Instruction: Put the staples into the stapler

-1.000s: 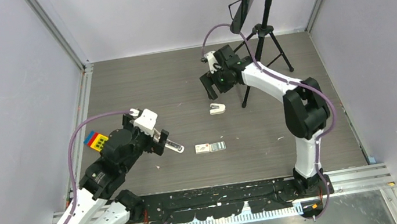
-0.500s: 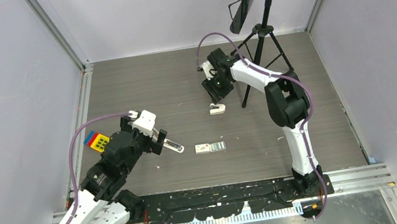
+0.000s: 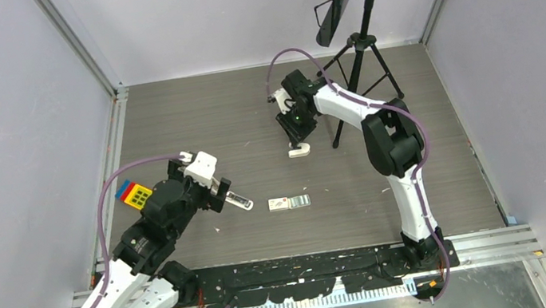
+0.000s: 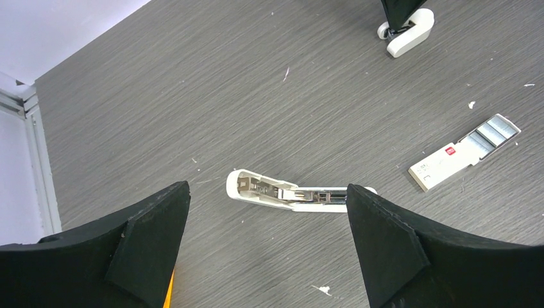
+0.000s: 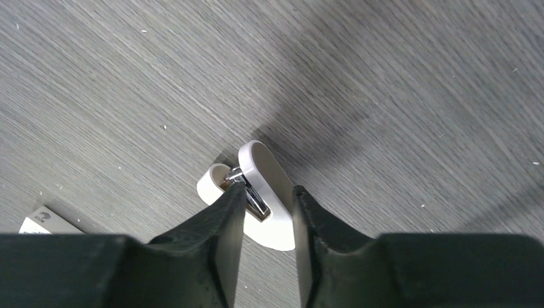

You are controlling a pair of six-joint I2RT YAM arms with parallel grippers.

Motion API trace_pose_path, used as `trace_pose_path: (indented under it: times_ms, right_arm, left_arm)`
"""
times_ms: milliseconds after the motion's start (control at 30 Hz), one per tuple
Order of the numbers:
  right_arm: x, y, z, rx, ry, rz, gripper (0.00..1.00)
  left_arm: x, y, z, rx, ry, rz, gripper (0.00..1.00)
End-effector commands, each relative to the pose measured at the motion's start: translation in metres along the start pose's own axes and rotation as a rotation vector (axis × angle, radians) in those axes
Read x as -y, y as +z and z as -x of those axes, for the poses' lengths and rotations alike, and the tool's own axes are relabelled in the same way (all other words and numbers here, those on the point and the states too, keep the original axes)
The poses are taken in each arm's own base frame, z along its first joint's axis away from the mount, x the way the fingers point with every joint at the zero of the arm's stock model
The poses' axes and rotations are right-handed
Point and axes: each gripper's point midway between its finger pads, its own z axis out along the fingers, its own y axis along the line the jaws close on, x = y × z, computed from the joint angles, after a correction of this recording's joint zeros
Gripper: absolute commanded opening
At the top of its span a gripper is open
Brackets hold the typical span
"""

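Observation:
The stapler (image 3: 238, 201) (image 4: 295, 192) lies opened flat on the grey table, its silver channel facing up. My left gripper (image 3: 217, 192) (image 4: 267, 189) hovers over it, open wide, with a finger on each side and clear of it. The staples (image 3: 289, 202) (image 4: 463, 149) lie to the stapler's right, grey strips showing in the tray slid half out of the white box. Farther back, a shorter white stapler (image 3: 299, 150) (image 5: 264, 165) (image 4: 410, 35) rests on the table. My right gripper (image 3: 295, 135) (image 5: 269, 190) points down at it, both fingers closing in on its sides.
A black tripod (image 3: 356, 53) with a tilted panel stands at the back right, just behind the right arm. A small block of yellow, red and blue (image 3: 131, 194) lies by the left wall, next to the left arm. Pale walls enclose the table on three sides.
The right gripper has moved left and down onto the shorter stapler, and its jaws have closed from wide to narrow around it. The left arm has barely shifted.

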Motion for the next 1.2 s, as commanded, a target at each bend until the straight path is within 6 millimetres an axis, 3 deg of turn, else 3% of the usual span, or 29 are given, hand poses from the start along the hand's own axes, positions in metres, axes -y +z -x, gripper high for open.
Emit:
trace_pose_path:
  times_ms: [0,333,567,800,1033,1167]
  right_arm:
    - [-0.003,0.007,0.009,0.024,0.025,0.01,0.34]
    - [0.0,0.0,-0.004,0.023,0.059,-0.074,0.28]
    - [-0.01,-0.012,-0.009,0.087,0.168,-0.092,0.04]
    - [-0.026,-0.046,0.02,0.346,0.323,-0.061,0.0]
    - [-0.037,-0.083,0.033,0.571,0.481,-0.065,0.0]
    - [-0.044,-0.102,0.037,0.707,0.575,-0.058,0.0]
  left_arm:
    - [-0.002,0.004,0.013,0.056,-0.012,0.01,0.94]
    - [0.001,0.007,0.011,0.046,-0.004,-0.004,0.92]
    - [0.005,0.009,0.01,0.039,-0.012,-0.021,0.92]
    - [0.016,0.016,0.012,0.009,-0.082,-0.064,0.94]
    - [0.029,0.028,0.028,-0.021,-0.33,-0.075,0.95]
    - [0.048,0.041,0.04,0.038,-0.479,-0.146,0.93]
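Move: My right fingers hang half open astride one arm of the small white stapler, whose middle is roughly 1 cm back, 1 cm right and 1 cm below. From that hand, the tripod foot is about 9 cm right and 1 cm back, the staple box 13 cm back and 3 cm left, and the opened long stapler 10 cm back and 16 cm left. From my left hand, the small stapler lies some 16 cm ahead, 18 cm right and 18 cm lower. I sink my right hand slightly and shut its fingers on the small white stapler's arm, drawing back about 4 cm as they close. Then I lift some 6 cm, turning the wrist roughly 30 degrees clockwise and raising its left side. Late on, my open left hand goes about 4 cm right and slightly down towards the small stapler, tipping its fingers down. ##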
